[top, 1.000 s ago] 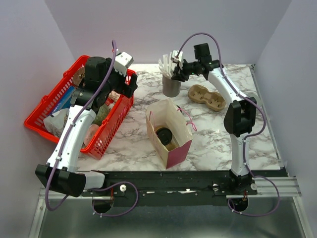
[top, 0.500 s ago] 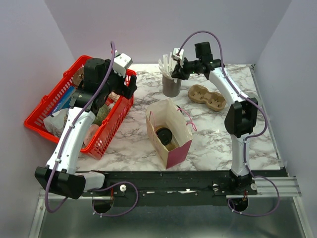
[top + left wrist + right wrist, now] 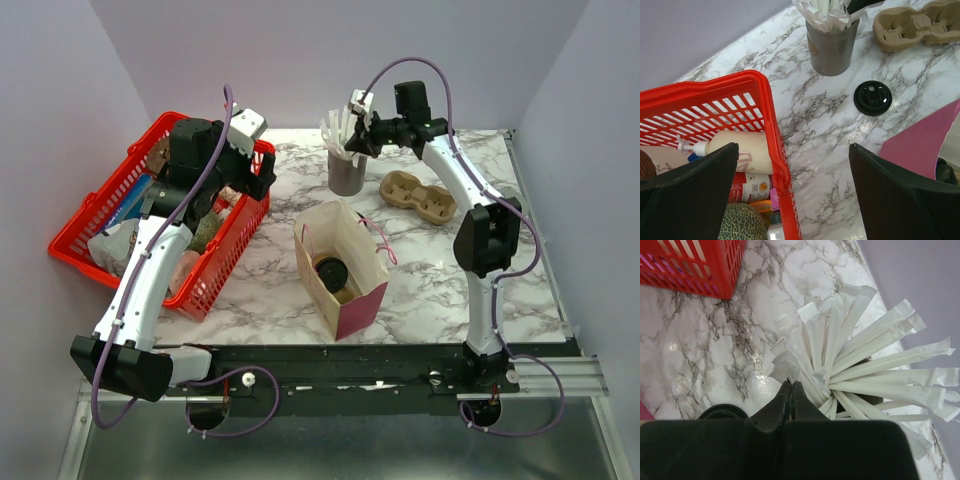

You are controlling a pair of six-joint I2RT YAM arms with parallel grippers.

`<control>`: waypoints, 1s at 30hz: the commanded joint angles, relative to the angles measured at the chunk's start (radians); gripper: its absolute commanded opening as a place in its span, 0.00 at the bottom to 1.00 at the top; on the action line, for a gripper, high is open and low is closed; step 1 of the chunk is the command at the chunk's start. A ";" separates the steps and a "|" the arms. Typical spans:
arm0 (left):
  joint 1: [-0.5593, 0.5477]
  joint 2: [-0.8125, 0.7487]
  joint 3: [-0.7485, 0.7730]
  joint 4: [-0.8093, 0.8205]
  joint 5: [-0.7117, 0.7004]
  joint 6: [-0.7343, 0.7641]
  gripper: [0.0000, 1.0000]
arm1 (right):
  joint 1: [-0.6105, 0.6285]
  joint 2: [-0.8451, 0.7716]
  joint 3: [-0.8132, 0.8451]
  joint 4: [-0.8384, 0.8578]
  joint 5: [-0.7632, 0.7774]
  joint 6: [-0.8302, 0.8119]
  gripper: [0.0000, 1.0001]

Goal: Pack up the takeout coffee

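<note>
A paper bag [image 3: 362, 300], tan outside and pink at the front, stands open mid-table. Inside it sits the tan takeout coffee cup [image 3: 333, 273] with a round black top. A separate black lid [image 3: 872, 97] lies flat on the marble between the bag and the grey cup [image 3: 347, 178] of white sticks [image 3: 855, 355]; the same lid [image 3: 722, 412] shows in the right wrist view. My right gripper [image 3: 356, 140] hangs over the grey cup. There my right gripper [image 3: 791, 382] is shut, pinching the end of one stick's wrapper. My left gripper [image 3: 792, 150] stands wide open and holds nothing over the basket's right rim.
A red basket [image 3: 215, 285] of groceries fills the left side, its rim [image 3: 767, 115] under my left fingers. The brown pulp two-cup carrier [image 3: 418, 197] lies right of the grey cup. Pale walls close in on three sides.
The right gripper has closed at the sticks and risen slightly. The left arm has hardly moved and stays open.
</note>
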 commanded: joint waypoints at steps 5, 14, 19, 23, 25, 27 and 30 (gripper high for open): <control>0.006 -0.014 0.005 0.036 0.047 0.013 0.99 | 0.003 -0.221 0.002 0.004 -0.030 0.054 0.00; 0.006 -0.010 0.056 0.081 0.051 0.034 0.99 | 0.003 -0.424 0.151 0.007 -0.103 0.310 0.00; 0.006 -0.010 0.068 0.111 0.047 0.027 0.99 | 0.005 -0.577 0.093 0.023 -0.202 0.544 0.00; 0.006 -0.016 0.068 0.116 0.050 0.020 0.99 | 0.005 -0.695 -0.010 -0.071 -0.313 0.642 0.01; 0.006 -0.025 0.067 0.114 0.054 0.014 0.99 | 0.010 -0.735 -0.060 -0.231 -0.363 0.599 0.00; 0.006 -0.030 0.061 0.113 0.056 0.010 0.99 | 0.011 -0.764 -0.106 -0.406 -0.386 0.493 0.01; 0.006 -0.043 0.050 0.111 0.062 -0.003 0.99 | 0.023 -0.784 -0.192 -0.580 -0.368 0.347 0.00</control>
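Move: The right hand has its fingers shut on one wrapped straw at the straw holder, whose middle is about 2 cm ahead, 2 cm left and 13 cm below. The paper bag stands roughly 27 cm back, 2 cm left and 10 cm lower. The black lid lies about 9 cm straight back; the cup carrier is 2 cm back and 17 cm right, both some 18 cm below. From the left hand the bag is about 13 cm back, 18 cm right and 20 cm below. With its fingers still shut on the wrapped straw, the right hand draws it up out of the holder, at first nearly straight up, then sweeps up and back some 30 cm, drifting slightly right and sinking a little at the end, high above and somewhat right of the bag, the wrist rolling the fingers from slanting down to about level. The empty left hand rises about 4 cm and tips up slightly, fingers staying wide open. ##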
